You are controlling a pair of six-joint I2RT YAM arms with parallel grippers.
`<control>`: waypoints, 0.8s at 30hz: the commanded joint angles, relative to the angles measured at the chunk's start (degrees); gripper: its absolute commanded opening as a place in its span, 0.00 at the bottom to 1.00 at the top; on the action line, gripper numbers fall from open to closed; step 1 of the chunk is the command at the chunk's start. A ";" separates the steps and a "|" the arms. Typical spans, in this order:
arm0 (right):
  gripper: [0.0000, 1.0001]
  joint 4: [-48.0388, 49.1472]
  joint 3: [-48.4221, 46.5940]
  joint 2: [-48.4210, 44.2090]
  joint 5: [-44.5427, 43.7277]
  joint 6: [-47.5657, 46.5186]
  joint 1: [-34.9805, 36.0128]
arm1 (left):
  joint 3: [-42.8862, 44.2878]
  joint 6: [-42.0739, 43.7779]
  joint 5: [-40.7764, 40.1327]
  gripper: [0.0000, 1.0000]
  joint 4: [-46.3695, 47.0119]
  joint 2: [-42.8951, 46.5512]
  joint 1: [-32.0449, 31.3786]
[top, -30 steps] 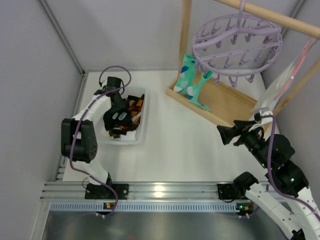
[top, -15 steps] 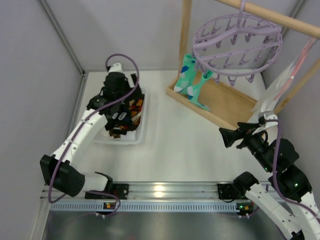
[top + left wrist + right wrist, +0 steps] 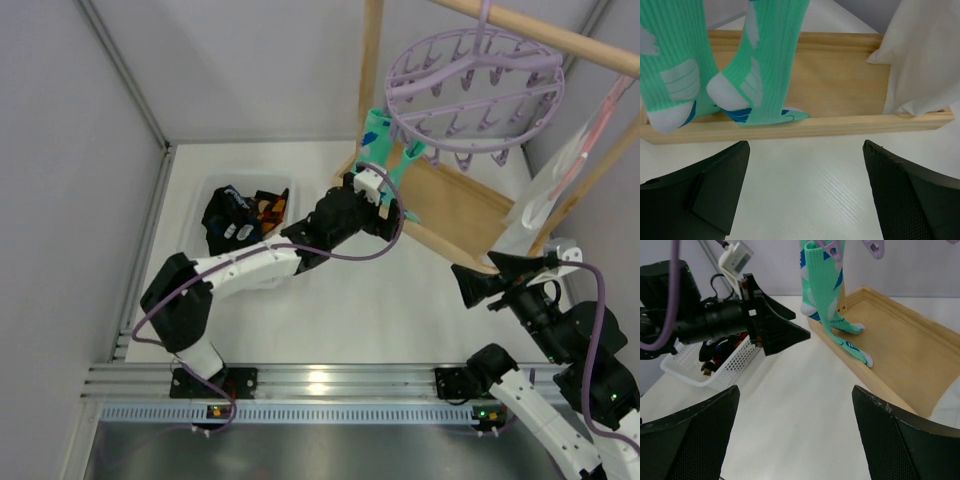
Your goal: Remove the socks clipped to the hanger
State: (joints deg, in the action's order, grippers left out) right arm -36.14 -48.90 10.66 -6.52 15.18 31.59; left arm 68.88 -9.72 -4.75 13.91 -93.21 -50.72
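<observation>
Two mint-teal socks (image 3: 378, 140) (image 3: 767, 60) (image 3: 822, 285) hang from pegs on the near-left side of the round lavender hanger (image 3: 475, 85), their toes resting on the wooden rack base (image 3: 840, 85). My left gripper (image 3: 392, 218) (image 3: 805, 145) is stretched across the table, well above it and just in front of those socks, open with nothing between its fingers. Open and bare too, my right gripper (image 3: 465, 285) (image 3: 796, 390) hovers at the right and faces the socks from a distance. Dark and argyle socks (image 3: 240, 215) lie in the white basket (image 3: 283, 262).
The wooden rack's upright post (image 3: 370, 60) and top bar (image 3: 560, 35) carry the hanger. A white cloth (image 3: 920, 65) hangs at the rack's right end. In the right wrist view the left gripper (image 3: 775, 332) reaches in from the left, ahead of the basket (image 3: 705, 365).
The left arm left the basket, swung right across the table to the hanging mint socks, and its jaws opened wide. The right gripper drifted slightly right and toward the near edge.
</observation>
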 commanded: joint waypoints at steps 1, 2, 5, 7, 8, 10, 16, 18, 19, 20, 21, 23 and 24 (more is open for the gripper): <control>0.90 -1.74 -2.33 -1.16 1.07 -0.15 -0.57 | 3.09 4.79 -5.44 0.98 15.52 -4.16 0.79; 0.90 -2.35 -2.51 -1.34 1.16 -0.24 -0.48 | 4.67 6.10 -5.53 0.98 16.05 -6.78 0.88; 0.90 -2.27 -2.60 -1.86 1.51 -0.15 -0.57 | 7.39 7.69 -6.67 0.94 18.86 -10.75 1.06; 0.90 -2.01 -2.69 -2.04 2.48 -0.15 -0.57 | 9.42 8.04 -7.81 0.90 19.40 -14.62 1.41; 0.90 -1.92 -2.86 -2.04 2.83 -0.06 -0.57 | 11.26 8.57 -8.16 0.88 20.01 -15.85 1.50; 0.90 -2.18 -3.12 -2.04 3.80 -0.24 -0.57 | 12.85 9.19 -9.56 0.84 20.63 -18.93 1.59; 0.90 -1.39 -3.30 -1.95 5.21 -0.41 -0.48 | 17.69 11.30 -10.89 0.37 21.86 -23.42 1.59; 0.90 -1.13 -3.21 -1.78 5.12 -0.59 -0.48 | 17.78 10.86 -11.68 0.23 21.95 -22.99 1.41; 0.90 -1.04 -3.21 -1.78 4.94 -0.85 -0.57 | 17.69 10.86 -12.12 0.17 21.86 -22.55 1.06; 0.90 -0.95 -3.30 -1.69 5.03 -0.77 -0.57 | 17.26 10.86 -12.47 0.08 21.86 -21.32 0.80; 0.90 -0.86 -3.30 -1.60 4.94 -0.94 -0.57 | 16.99 10.86 -12.99 0.06 21.86 -20.53 0.54; 0.90 -0.60 -3.39 -1.78 4.94 -0.85 -0.57 | 15.94 10.95 -13.87 0.00 21.68 -17.56 -0.52; 0.89 -0.60 -3.48 -1.87 4.94 -0.77 -0.57 | 15.41 10.95 -14.92 0.00 21.68 -16.32 -1.04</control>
State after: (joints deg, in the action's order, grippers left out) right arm -38.17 -50.46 9.10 -2.24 15.00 31.59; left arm 83.83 0.91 -17.19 30.72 -116.40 -50.11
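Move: The nearer, right-hand green sock hangs from its clip about 12 cm ahead of the open left hand and 4 cm to its right, its middle roughly level with the hand. The other green sock is some 15 cm ahead and 3 cm left. The wooden tray is centred about 12 cm ahead, 15 cm right and 22 cm below; the purple hanger's middle is roughly 18 cm ahead, 20 cm right and 15 cm up. From the right hand, the nearer sock is about 30 cm ahead, 12 cm left and 8 cm lower. Forward about 10 cm goes the left hand, drifting some 4 cm right and sinking about 3 cm early on, up to the nearer green sock, while its fingertips tip up and swing counter-clockwise by 10 to 15 degrees. The wide-open fingers start narrowing on the way and, as the hand comes to a stop, shut almost fully, pinching the hanging sock between their tips. ##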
